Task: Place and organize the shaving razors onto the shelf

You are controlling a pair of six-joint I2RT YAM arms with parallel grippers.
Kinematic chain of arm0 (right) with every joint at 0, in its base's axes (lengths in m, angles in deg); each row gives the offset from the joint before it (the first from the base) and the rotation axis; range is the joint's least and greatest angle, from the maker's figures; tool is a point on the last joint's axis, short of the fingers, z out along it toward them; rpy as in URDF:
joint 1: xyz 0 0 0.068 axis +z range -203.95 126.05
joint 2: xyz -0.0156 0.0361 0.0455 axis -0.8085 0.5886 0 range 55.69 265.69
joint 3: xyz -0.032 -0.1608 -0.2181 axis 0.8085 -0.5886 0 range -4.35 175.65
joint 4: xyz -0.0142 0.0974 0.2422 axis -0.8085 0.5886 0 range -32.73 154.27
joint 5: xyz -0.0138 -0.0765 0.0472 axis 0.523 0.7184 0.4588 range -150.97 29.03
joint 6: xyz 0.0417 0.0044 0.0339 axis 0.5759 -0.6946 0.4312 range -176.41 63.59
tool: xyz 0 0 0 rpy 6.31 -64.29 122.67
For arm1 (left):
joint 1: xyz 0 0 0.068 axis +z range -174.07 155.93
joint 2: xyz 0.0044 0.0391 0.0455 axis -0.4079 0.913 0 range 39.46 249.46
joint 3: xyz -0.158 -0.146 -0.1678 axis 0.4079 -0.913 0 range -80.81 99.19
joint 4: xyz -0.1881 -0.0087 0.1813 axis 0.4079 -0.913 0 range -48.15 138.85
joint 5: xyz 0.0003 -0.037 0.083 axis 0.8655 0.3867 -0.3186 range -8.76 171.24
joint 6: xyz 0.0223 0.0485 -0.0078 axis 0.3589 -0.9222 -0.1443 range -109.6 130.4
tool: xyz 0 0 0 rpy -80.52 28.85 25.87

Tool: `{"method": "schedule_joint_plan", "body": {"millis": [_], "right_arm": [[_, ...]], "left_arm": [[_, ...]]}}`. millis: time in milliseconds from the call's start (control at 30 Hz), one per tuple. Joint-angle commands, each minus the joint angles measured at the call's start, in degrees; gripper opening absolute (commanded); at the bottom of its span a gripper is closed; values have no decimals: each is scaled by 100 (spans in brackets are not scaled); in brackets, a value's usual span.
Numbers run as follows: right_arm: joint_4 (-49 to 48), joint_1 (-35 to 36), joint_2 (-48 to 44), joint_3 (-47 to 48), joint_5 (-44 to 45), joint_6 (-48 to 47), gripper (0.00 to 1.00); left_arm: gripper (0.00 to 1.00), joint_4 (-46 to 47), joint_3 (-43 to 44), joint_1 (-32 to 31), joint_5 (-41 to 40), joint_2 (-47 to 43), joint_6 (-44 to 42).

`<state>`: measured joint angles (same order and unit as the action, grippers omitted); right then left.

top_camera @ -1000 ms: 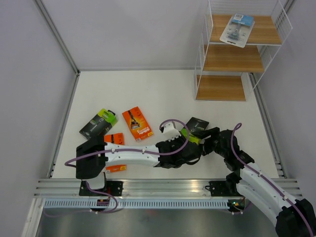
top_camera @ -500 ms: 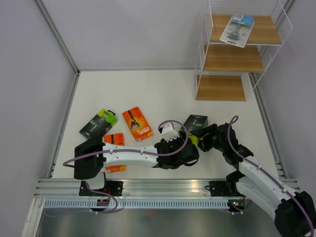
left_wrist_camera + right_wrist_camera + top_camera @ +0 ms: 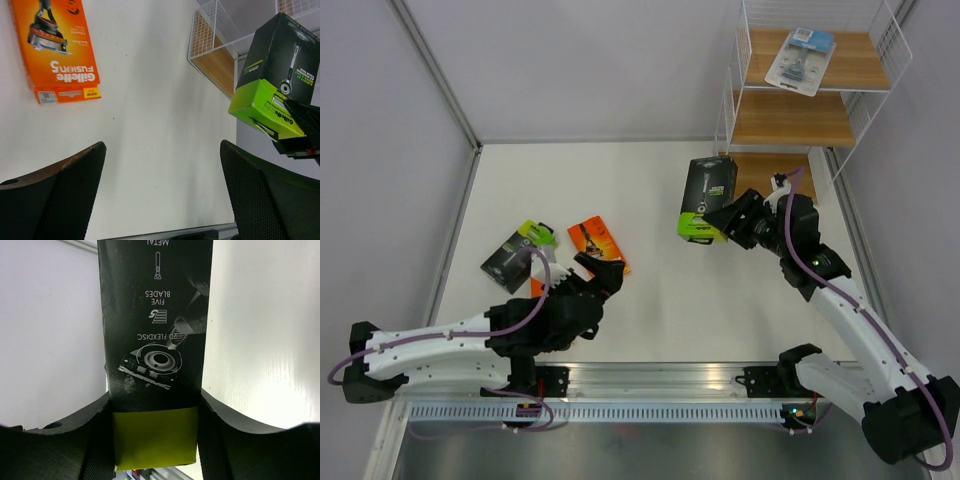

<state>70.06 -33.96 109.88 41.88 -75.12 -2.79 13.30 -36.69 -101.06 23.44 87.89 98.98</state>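
My right gripper (image 3: 732,222) is shut on the lime-green end of a black razor box (image 3: 708,196), which hangs in the air just left of the shelf (image 3: 790,120). The right wrist view shows that box (image 3: 155,335) wedged between both fingers (image 3: 65,450). My left gripper (image 3: 601,272) stands open with nothing in it, over the near end of an orange razor card (image 3: 590,238). The left wrist view shows the card (image 3: 55,50) ahead on the left and the lifted box (image 3: 277,75) at the right. A second black box (image 3: 518,252) lies at the left. A blister pack (image 3: 800,60) rests on the top board.
A second orange card (image 3: 536,288) is mostly covered by my left arm. The shelf's middle board (image 3: 790,118) and bottom board (image 3: 770,180) carry nothing. Grey walls enclose the table, and an aluminium rail (image 3: 640,385) runs along the near edge.
The left gripper opened and drew back to the left. The right arm, holding the box, lifted it up and back toward the shelf.
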Motion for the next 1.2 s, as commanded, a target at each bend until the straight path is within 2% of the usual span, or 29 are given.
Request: {"method": "schedule_joint_plan", "body": {"millis": [0, 133, 300, 500, 600, 833, 1000, 1167], "right_arm": [[-287, -450, 319, 692, -755, -695, 17], [108, -1057, 600, 1377, -1219, -1038, 18], [-505, -2155, 829, 1283, -2125, -530, 18], [-796, -2446, 935, 1370, -2346, -528, 18], [-621, -2596, 1014, 1668, -2347, -835, 17], [-314, -3009, 1181, 2249, -2434, -880, 16], [-146, -3228, 1172, 2012, -2276, -924, 16], [-576, -3554, 1348, 1845, -2224, -757, 13]], "left_arm": [[100, -215, -307, 0, -390, -517, -586], [100, -233, -439, 0, -504, -1027, -1087], [100, -251, -509, 9, -627, -1283, -1369], [100, -268, -527, 0, -495, -1265, -1404], [100, -268, -545, 0, -487, -1213, -1387], [100, -277, -501, 0, -469, -1195, -1483], [100, -277, -545, 0, -487, -1335, -1562], [99, -330, -501, 0, -487, -1502, -1844]]}}
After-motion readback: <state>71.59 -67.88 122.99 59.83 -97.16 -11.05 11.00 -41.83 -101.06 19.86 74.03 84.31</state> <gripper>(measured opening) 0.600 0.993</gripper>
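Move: The right hand already holds the black-and-green razor box by its green end. The middle shelf's centre lies about 26 cm ahead of it and 18 cm to its right, roughly level with it. The bottom shelf is straight below that, some 22 cm lower than the hand; the blister-pack razor is on the top shelf, about 26 cm ahead, 15 cm right and 24 cm above. From the left hand, the middle shelf is some 36 cm ahead and 44 cm right, nearly level. Keeping its grip on the green end, the right hand carries the razor box about 14 cm right and 8 cm forward towards the middle shelf, pausing briefly halfway, then climbing some 8 cm while still going right and easing down a little at the end; the wrist turns about 10 degrees clockwise and tips slightly up. Meanwhile the empty left hand, fingers staying wide open, slides 5 cm further left, away from the shelf, then hovers. ##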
